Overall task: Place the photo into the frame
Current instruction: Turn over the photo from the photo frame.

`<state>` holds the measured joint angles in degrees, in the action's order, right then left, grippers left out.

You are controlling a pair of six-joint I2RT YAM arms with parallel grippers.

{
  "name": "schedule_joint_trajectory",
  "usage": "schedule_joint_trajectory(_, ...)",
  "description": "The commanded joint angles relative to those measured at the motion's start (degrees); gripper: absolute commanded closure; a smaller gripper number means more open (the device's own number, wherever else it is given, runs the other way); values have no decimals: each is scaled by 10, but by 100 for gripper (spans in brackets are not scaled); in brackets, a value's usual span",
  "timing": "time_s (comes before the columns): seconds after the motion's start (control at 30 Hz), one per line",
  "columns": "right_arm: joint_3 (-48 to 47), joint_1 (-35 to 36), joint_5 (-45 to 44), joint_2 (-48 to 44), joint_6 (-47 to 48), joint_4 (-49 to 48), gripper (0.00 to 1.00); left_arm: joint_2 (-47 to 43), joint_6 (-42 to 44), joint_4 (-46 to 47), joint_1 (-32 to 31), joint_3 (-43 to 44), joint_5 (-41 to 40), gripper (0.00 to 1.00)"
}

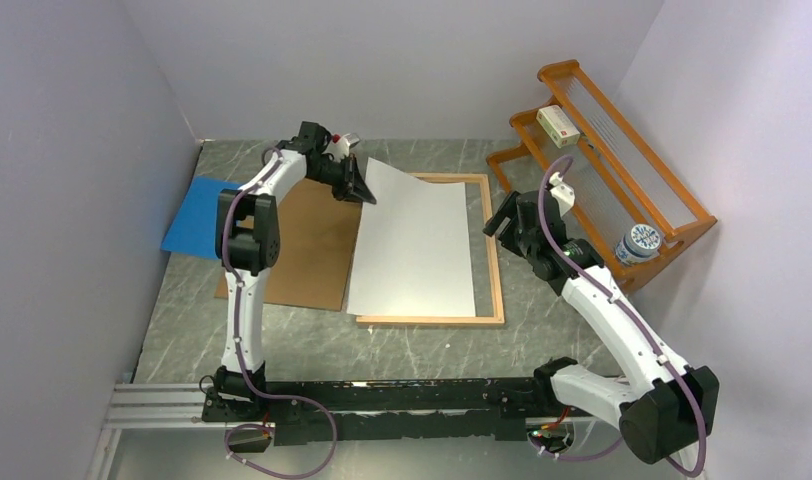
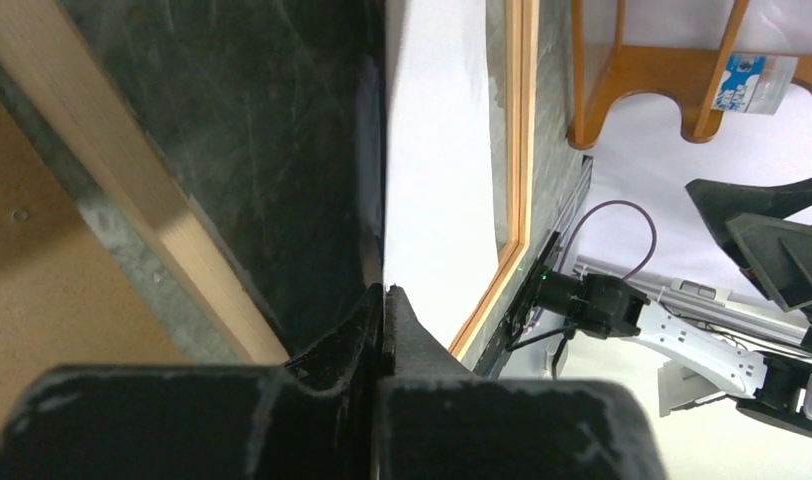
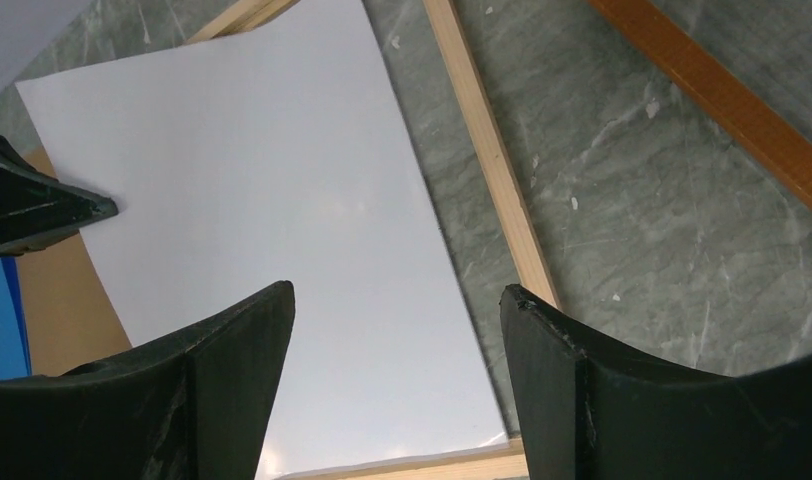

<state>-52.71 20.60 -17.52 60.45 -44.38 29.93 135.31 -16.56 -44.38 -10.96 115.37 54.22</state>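
The photo (image 1: 414, 245) lies white back up over the frame (image 1: 494, 270), skewed, its left part overhanging the frame's left side. My left gripper (image 1: 365, 192) is shut on the photo's far left corner and holds that corner raised. In the left wrist view the sheet (image 2: 437, 150) runs edge-on out of the gripper (image 2: 384, 295), with the frame's border (image 2: 522, 130) beyond. My right gripper (image 1: 504, 212) is open and empty above the frame's right side. In the right wrist view the photo (image 3: 282, 220) and the frame's border (image 3: 492, 170) lie below the gripper (image 3: 397, 300).
A brown hardboard panel (image 1: 307, 245) lies left of the frame, with a blue sheet (image 1: 194, 216) beyond it. An orange slatted rack (image 1: 602, 150) at the back right holds a small box (image 1: 558, 126) and a can (image 1: 638, 243). Walls close in on both sides.
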Motion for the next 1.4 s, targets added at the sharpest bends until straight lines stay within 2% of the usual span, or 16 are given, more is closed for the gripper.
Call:
schedule_joint_trajectory(0.0, 6, -4, -4, 0, -9, -18, 22, -22, -82, 105, -11, -27, 38, 94)
schedule_joint_trajectory(0.13, 12, -4, 2, 2, -13, -22, 22, -25, -146, 166, -13, -49, 33, 92)
schedule_joint_trajectory(0.37, 23, -4, 4, -2, -15, -23, 22, 10, -145, 142, -31, 1, 20, 87)
schedule_joint_trajectory(0.43, 26, -4, 5, -2, -16, -23, 22, 14, -161, 161, -34, -7, 22, 86)
schedule_joint_trajectory(0.83, 36, -5, 8, 1, -18, -28, 23, -8, -237, 247, -37, -70, -23, 97)
schedule_joint_trajectory(0.93, 38, -5, 10, 1, -19, -29, 23, -8, -245, 258, -37, -77, -16, 97)
schedule_joint_trajectory(1.03, 42, -5, 11, 1, -19, -31, 23, -17, -236, 254, -37, -94, -23, 89)
schedule_joint_trajectory(1.27, 40, -5, 30, 0, -10, -41, 23, -62, -177, 175, -36, -96, -88, 45)
schedule_joint_trajectory(1.37, 39, -5, 30, -2, -10, -39, 23, -83, -153, 135, -36, -90, -125, 33)
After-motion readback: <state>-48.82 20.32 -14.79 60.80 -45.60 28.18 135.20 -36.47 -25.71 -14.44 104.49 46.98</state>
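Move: The photo, white back up, is pinched by its raised left edge in the left hand, which is over the frame's left bar near its far corner; the middle of the frame lies about 12 cm to the right, 11 cm back and 7 cm below. The brown board lies some 18 cm left and 9 cm back, the blue sheet 34 cm left and 4 cm back. From the right hand, the frame's middle is roughly 11 cm left, 2 cm ahead and 16 cm down. The photo's raised left edge is carried about 4.5 cm to the right and slightly forward by the left hand, in over the frame's opening, then lowered. The hand sinks about 4 cm in all, turning some 10 degrees counter-clockwise, and opens wide late on to let go, easing back left a little. The empty, open right hand sinks 2.5 cm above the frame's right side. ##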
